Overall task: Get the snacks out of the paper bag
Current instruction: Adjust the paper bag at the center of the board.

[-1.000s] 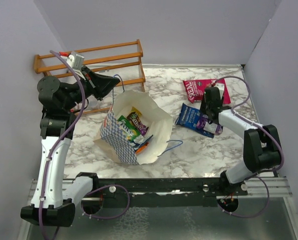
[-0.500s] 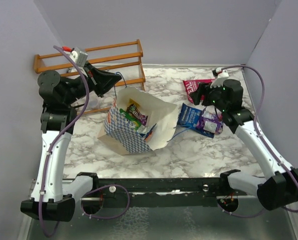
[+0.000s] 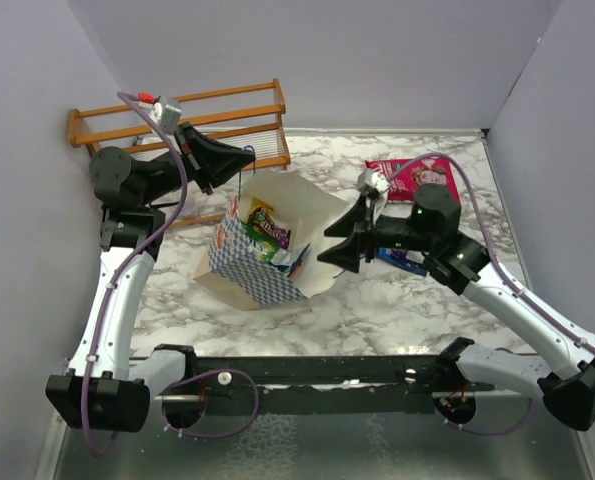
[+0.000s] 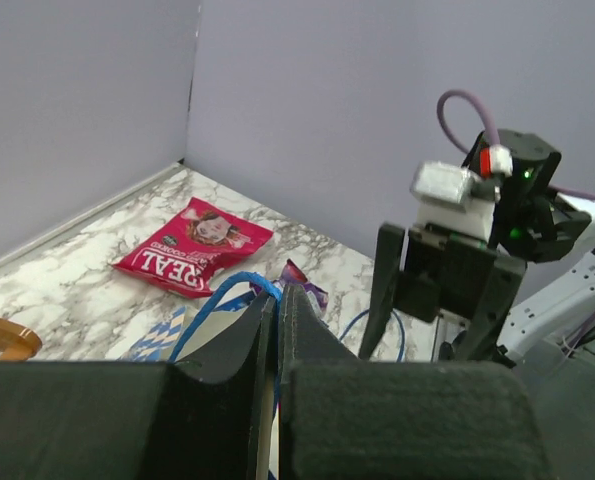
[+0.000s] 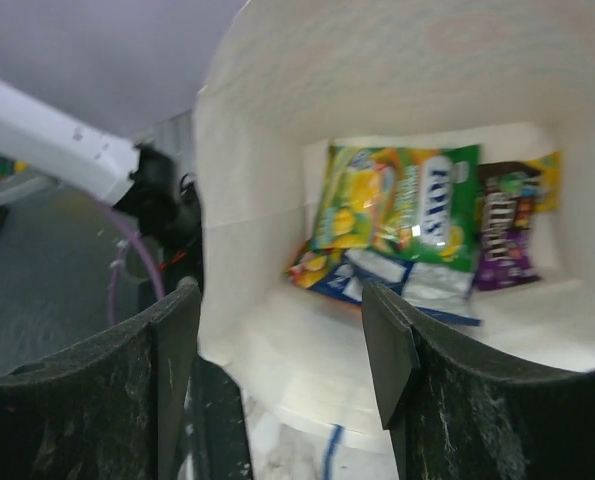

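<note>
The paper bag (image 3: 277, 250) is cream with a blue-checkered side and hangs tipped, mouth toward the right. My left gripper (image 3: 241, 160) is shut on its blue cord handle (image 4: 209, 303); in the left wrist view the jaws (image 4: 277, 292) pinch the cord. My right gripper (image 3: 333, 252) stands open at the bag's mouth, and the bag's lower lip (image 5: 277, 345) is still beyond its fingers. Snacks lie inside: a green-yellow packet (image 5: 407, 205) and a dark purple one (image 5: 507, 235), also seen from above (image 3: 267, 228). A pink packet (image 3: 417, 175) lies on the table.
A wooden rack (image 3: 177, 115) stands at the back left behind the left arm. A blue packet (image 3: 409, 264) on the marble table (image 3: 397, 310) is mostly hidden under the right arm. Walls close in at left, back and right.
The right arm left the packets at the right, opened wider and swung left to the bag's mouth. The left gripper held the handle nearly still.
</note>
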Motion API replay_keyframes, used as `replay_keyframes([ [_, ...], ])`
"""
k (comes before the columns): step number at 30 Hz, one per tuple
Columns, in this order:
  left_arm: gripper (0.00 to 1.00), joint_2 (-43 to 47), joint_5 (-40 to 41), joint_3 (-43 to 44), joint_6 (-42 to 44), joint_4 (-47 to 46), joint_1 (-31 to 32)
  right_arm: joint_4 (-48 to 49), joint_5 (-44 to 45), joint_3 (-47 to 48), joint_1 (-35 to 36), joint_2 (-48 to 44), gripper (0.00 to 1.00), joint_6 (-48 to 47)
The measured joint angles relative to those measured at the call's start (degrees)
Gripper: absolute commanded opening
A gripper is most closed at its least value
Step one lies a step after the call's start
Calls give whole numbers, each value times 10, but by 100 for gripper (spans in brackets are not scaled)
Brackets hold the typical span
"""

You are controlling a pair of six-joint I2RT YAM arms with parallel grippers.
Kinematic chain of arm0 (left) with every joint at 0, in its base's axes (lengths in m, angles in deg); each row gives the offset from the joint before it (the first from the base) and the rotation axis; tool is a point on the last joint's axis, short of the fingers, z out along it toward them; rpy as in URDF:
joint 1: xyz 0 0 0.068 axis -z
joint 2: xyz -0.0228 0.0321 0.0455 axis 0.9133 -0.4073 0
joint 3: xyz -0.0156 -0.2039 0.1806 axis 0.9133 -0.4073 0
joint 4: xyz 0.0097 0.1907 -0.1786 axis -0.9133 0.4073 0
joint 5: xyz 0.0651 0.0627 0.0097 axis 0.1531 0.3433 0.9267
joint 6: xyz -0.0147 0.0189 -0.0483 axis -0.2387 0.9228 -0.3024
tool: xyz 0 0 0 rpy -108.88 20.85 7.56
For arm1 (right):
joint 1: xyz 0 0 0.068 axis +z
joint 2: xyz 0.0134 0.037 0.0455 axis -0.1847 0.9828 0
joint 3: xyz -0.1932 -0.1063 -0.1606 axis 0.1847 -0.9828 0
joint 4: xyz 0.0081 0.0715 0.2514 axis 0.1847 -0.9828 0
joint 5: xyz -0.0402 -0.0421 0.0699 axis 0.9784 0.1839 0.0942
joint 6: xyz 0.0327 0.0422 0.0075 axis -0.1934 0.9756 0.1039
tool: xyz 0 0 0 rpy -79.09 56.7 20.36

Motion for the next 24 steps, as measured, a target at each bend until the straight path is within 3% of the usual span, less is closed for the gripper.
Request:
replay_keyframes([
  [10,0,-4,-2,-5,-28,-26,32,0,17,-11,149,76,57,-2],
  [19,0,-8,-3,15,2,10,47,49,47,-27,193,122,19,27],
  [24,0,-14,-3,42,39,61,49,89,70,-42,201,141,6,53],
])
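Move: Down, back and to the left of the open right hand is the paper bag's near rim: about 7 cm back, 9 cm left and 9 cm lower. Inside the bag, the green candy packet is roughly 16 cm left, 5 cm ahead and 14 cm below the right hand, with the small purple packet some 5 cm farther out beyond the green one. From the left hand, which already grips the blue handle, that rim is about 15 cm back, 7 cm right and 22 cm down. Sweeping left, down and back to the bag's near rim, the right hand travels some 14 cm, turning slightly counter-clockwise. Its wide-open fingers close most of the way late on, as it eases in, and pinch the paper edge between them. The left hand keeps the handle pinched high and shifts about 2 cm right and slightly back. ##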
